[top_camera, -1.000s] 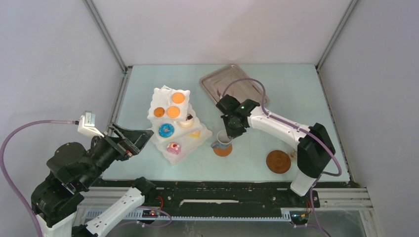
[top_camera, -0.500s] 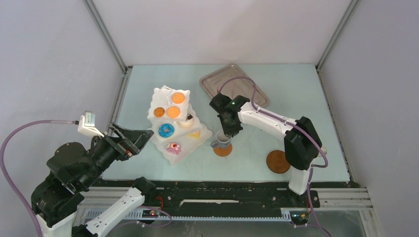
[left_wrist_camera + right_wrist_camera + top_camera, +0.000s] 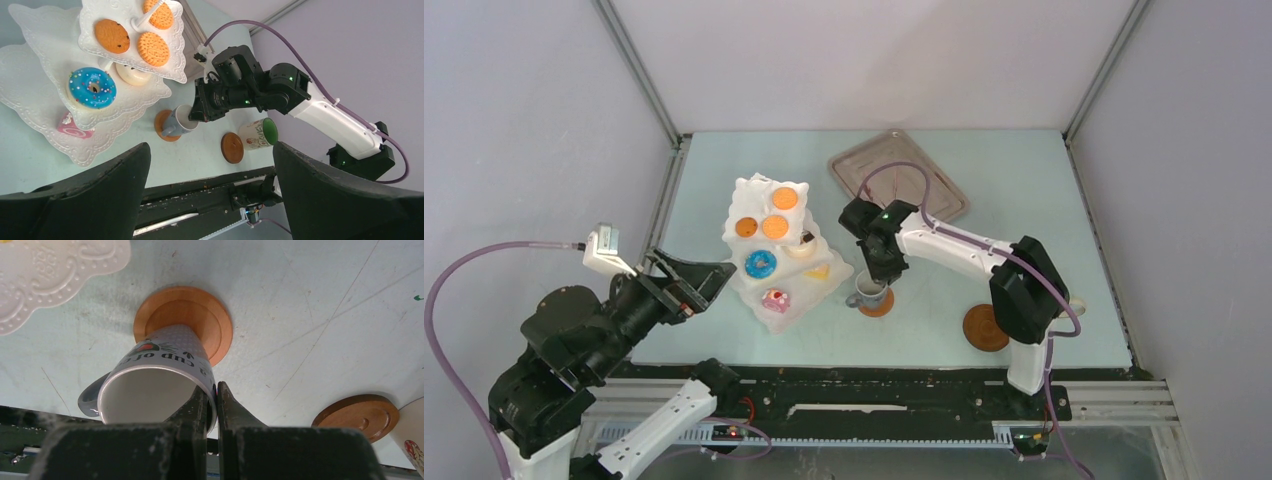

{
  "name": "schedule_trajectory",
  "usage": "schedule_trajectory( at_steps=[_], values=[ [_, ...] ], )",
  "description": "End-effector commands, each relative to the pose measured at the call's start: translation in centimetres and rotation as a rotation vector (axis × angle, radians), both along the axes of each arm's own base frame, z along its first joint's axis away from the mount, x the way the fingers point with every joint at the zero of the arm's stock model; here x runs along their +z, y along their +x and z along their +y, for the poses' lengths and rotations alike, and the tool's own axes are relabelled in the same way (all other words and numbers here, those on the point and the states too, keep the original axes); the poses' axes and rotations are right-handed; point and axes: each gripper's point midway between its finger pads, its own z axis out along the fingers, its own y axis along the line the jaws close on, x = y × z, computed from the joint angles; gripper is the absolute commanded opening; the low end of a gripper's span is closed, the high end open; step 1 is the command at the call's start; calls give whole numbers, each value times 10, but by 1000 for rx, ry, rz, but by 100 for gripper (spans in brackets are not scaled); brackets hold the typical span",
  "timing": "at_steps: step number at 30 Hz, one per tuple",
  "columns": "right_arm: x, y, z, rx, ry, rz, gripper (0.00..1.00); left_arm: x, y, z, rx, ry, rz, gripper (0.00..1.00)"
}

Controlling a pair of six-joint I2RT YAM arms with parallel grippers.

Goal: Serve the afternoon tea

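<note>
A small grey cup [image 3: 160, 365] with dark print leans on a brown coaster [image 3: 200, 315], its mouth tipped toward the camera. My right gripper [image 3: 216, 390] is shut on the cup's rim, one finger inside and one outside. From above, the same cup [image 3: 869, 292] sits just right of the white three-tier stand [image 3: 749, 188]. The stand carries orange biscuits [image 3: 112, 36], a blue doughnut [image 3: 92, 89] and a pink pastry [image 3: 775, 299]. A green-lined mug [image 3: 257, 134] stands beside a second coaster [image 3: 232, 147]. My left gripper [image 3: 210, 165] hangs open and empty left of the stand.
A silver metal tray [image 3: 874, 165] lies at the back, behind the right arm. The second coaster [image 3: 984, 328] is near the right arm's base. The table's black front rail [image 3: 874, 385] runs below the stand.
The right arm has swung left and its elbow folded nearer. The cup in its grip has shifted slightly left and tipped on the coaster. The left arm has not moved.
</note>
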Motion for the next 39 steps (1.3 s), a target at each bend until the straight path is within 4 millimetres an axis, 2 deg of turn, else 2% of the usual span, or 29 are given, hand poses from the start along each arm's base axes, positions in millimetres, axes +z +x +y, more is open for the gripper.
schedule_trajectory(
  at_steps=[1, 3, 4, 6, 12, 14, 17, 20, 23, 25, 29, 34, 36, 39],
  values=[
    [9, 8, 8, -15, 15, -46, 0, 2, 7, -5, -11, 26, 0, 98],
    [7, 8, 7, -13, 6, -45, 1, 2, 7, -6, -14, 30, 0, 98],
    [8, 8, 7, -12, 5, -45, 5, 1, 7, -6, -16, 32, 1, 98],
    [11, 9, 9, -11, 11, -50, 18, 2, 8, -6, -18, 36, 0, 98],
    [32, 11, 10, -14, 34, -84, 35, 1, 7, -7, -26, 40, 4, 99],
    [46, 10, 9, -4, 33, -99, 39, 1, 7, -8, -31, 38, 4, 99],
    [78, 9, 10, 17, 61, -149, 45, 2, 7, -10, -40, 37, 2, 99],
    [106, -1, 3, 26, 84, -194, 52, 2, 6, -10, -45, 38, -1, 99],
    [128, -14, -17, 7, 106, -260, 60, 1, 5, -10, -47, 37, -3, 99],
    [135, -23, -39, -40, 112, -300, 64, 1, 4, -10, -52, 39, -5, 99],
    [123, -46, -97, -175, 105, -346, 71, 1, 3, -10, -57, 43, -7, 99],
    [77, -72, -165, -430, 114, -278, 73, 3, 0, -10, -65, 34, -15, 99],
    [53, -80, -186, -548, 113, -231, 72, 3, -1, -9, -65, 30, -17, 99],
    [25, -84, -203, -683, 142, -168, 70, 3, -3, -9, -66, 26, -18, 99]
  ],
)
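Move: The right hand still pinches the right rim of the grey mug, whose middle is about 4 cm to its left, level with it and 4 cm below; the light coaster under that mug lies some 3 cm left, 1 cm back. Next comes the green mug, roughly 28 cm right and 6 cm back, with the dark coaster about 19 cm right and 7 cm back. From the left hand, the green mug is some 57 cm right, 8 cm ahead and well below. The right hand stays in place at first while its fingers open and let go of the grey mug's rim, then rises steeply some 13 cm to clear it, still opening to about seven tenths. From there it swings right and back towards the green mug, dropping about 8 cm again and ending some 20 cm right and 8 cm back near the dark coaster, the wrist turned about 30 degrees clockwise and the fingertips tipped somewhat outward. ##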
